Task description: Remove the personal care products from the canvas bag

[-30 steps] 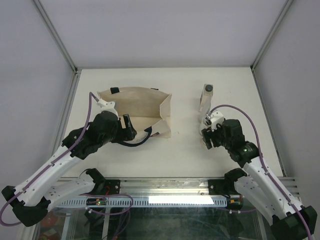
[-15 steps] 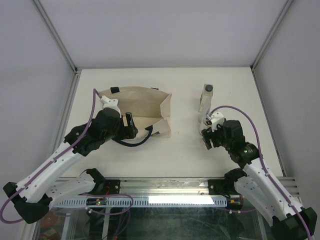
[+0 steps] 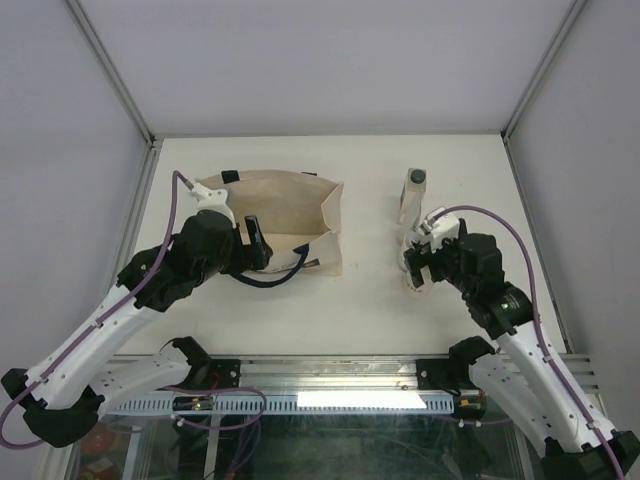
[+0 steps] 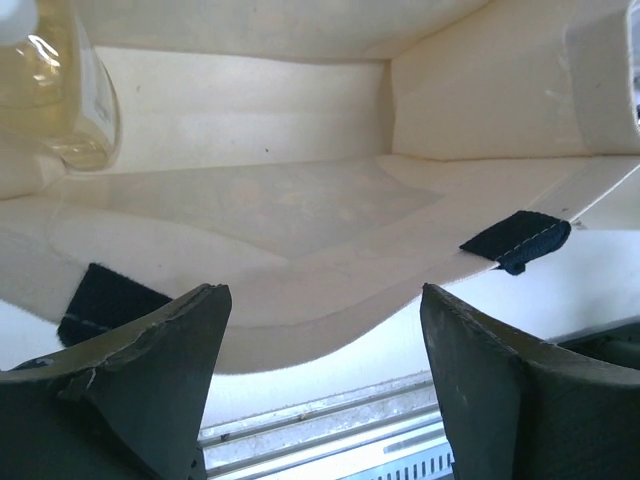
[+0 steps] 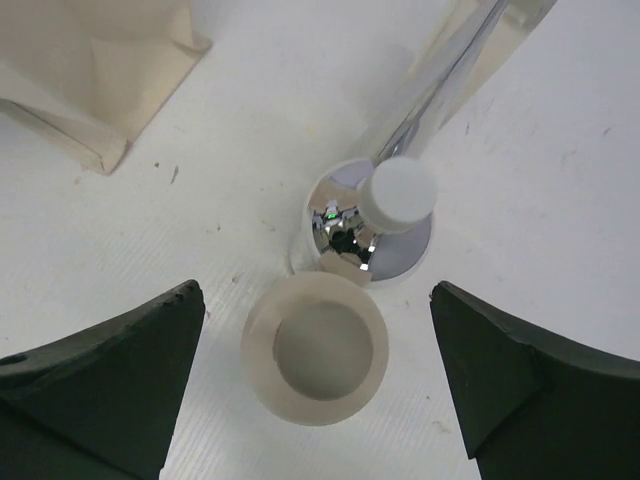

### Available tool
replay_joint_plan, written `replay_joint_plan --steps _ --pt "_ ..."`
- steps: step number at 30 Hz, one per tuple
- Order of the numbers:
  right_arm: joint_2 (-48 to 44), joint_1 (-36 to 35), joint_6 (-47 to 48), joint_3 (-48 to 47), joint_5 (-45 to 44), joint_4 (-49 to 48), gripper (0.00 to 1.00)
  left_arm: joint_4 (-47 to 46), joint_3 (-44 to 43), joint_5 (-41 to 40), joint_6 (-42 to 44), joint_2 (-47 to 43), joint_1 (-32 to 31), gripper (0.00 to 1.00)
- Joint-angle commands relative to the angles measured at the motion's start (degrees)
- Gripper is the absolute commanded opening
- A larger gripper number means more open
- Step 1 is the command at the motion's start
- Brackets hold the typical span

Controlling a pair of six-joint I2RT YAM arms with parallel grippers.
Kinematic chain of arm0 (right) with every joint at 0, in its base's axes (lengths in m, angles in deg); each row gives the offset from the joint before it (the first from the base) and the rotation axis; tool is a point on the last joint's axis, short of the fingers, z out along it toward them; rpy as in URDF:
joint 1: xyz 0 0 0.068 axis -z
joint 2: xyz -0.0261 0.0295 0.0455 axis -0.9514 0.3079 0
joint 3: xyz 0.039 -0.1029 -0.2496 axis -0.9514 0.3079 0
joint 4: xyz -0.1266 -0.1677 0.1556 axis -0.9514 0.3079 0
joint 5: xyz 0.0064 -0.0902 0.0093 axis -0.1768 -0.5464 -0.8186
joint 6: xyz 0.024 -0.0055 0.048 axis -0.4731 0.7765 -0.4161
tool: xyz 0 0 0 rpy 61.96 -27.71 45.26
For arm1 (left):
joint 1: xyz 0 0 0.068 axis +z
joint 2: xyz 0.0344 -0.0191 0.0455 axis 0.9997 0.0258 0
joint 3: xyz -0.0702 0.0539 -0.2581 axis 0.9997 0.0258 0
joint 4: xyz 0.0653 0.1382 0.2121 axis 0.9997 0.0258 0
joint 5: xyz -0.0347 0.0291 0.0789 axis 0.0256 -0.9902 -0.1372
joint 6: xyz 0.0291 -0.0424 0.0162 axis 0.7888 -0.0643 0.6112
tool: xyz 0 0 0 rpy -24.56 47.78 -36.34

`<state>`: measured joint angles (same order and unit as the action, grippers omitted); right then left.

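Note:
The canvas bag (image 3: pixel 285 205) stands upright at the left, mouth open upward. My left gripper (image 3: pixel 256 240) stands open at that mouth, nothing between its fingers (image 4: pixel 150 370). Deep inside, a clear amber-liquid bottle (image 4: pixel 55 90) rests against the bag's wall (image 4: pixel 250 200). On the right, my right gripper (image 5: pixel 315 325) hangs open above a cream cylindrical bottle (image 5: pixel 315 350), its fingers clear on both sides. A silver-topped bottle (image 5: pixel 368 222) stands touching the cream one. The clear rectangular bottle (image 3: pixel 414 196) with a dark cap stands just beyond them.
A navy loop handle (image 3: pixel 278 279) trails on the table in front of the bag. Dark tabs (image 4: pixel 517 238) sit on the bag's rim. A corner of the bag (image 5: pixel 100 70) shows left of the bottles. White enclosure walls (image 3: pixel 70 150) stand around the table.
My right gripper has opened and let go of the cream bottle, which now stands on the table. The left gripper has risen a little at the bag's mouth.

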<state>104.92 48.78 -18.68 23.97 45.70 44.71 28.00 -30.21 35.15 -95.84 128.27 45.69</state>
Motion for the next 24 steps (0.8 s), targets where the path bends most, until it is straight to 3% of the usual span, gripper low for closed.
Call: replay_joint_plan --steps 1,5,13,24 --pt "0.18 -0.16 3.2 -9.43 2.35 -0.22 0.99 0.54 -4.6 -4.75 1.68 -1.23 -0.37 0.81" --pt "5.25 -0.1 6.67 -18.4 8.05 1.22 0.99 2.8 -4.43 -7.32 1.35 -1.82 -0.37 0.83" --pt "26.04 -1.72 5.89 -41.49 22.87 3.93 0.91 9.92 -1.34 -12.2 -8.36 -6.14 -0.37 0.82" --pt "50.65 -29.58 -8.63 -59.23 12.62 -5.56 0.75 11.41 2.5 -11.05 -17.21 -10.03 -0.41 0.8"
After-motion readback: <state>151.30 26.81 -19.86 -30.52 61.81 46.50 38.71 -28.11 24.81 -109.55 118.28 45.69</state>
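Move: The clear bottle still in the bag lies about 46 cm left of the right hand, 9 cm ahead and 8 cm lower; the bag's middle is some 35 cm left and 9 cm ahead. The cream jar stands right under this hand, the silver bottle about 7 cm ahead and 2 cm left. From the left hand the clear bottle is some 8 cm left, 7 cm ahead and 13 cm down. The empty right hand rises some 17 cm, swings 24 cm left towards the bag; left hand shifts 6 cm left. ##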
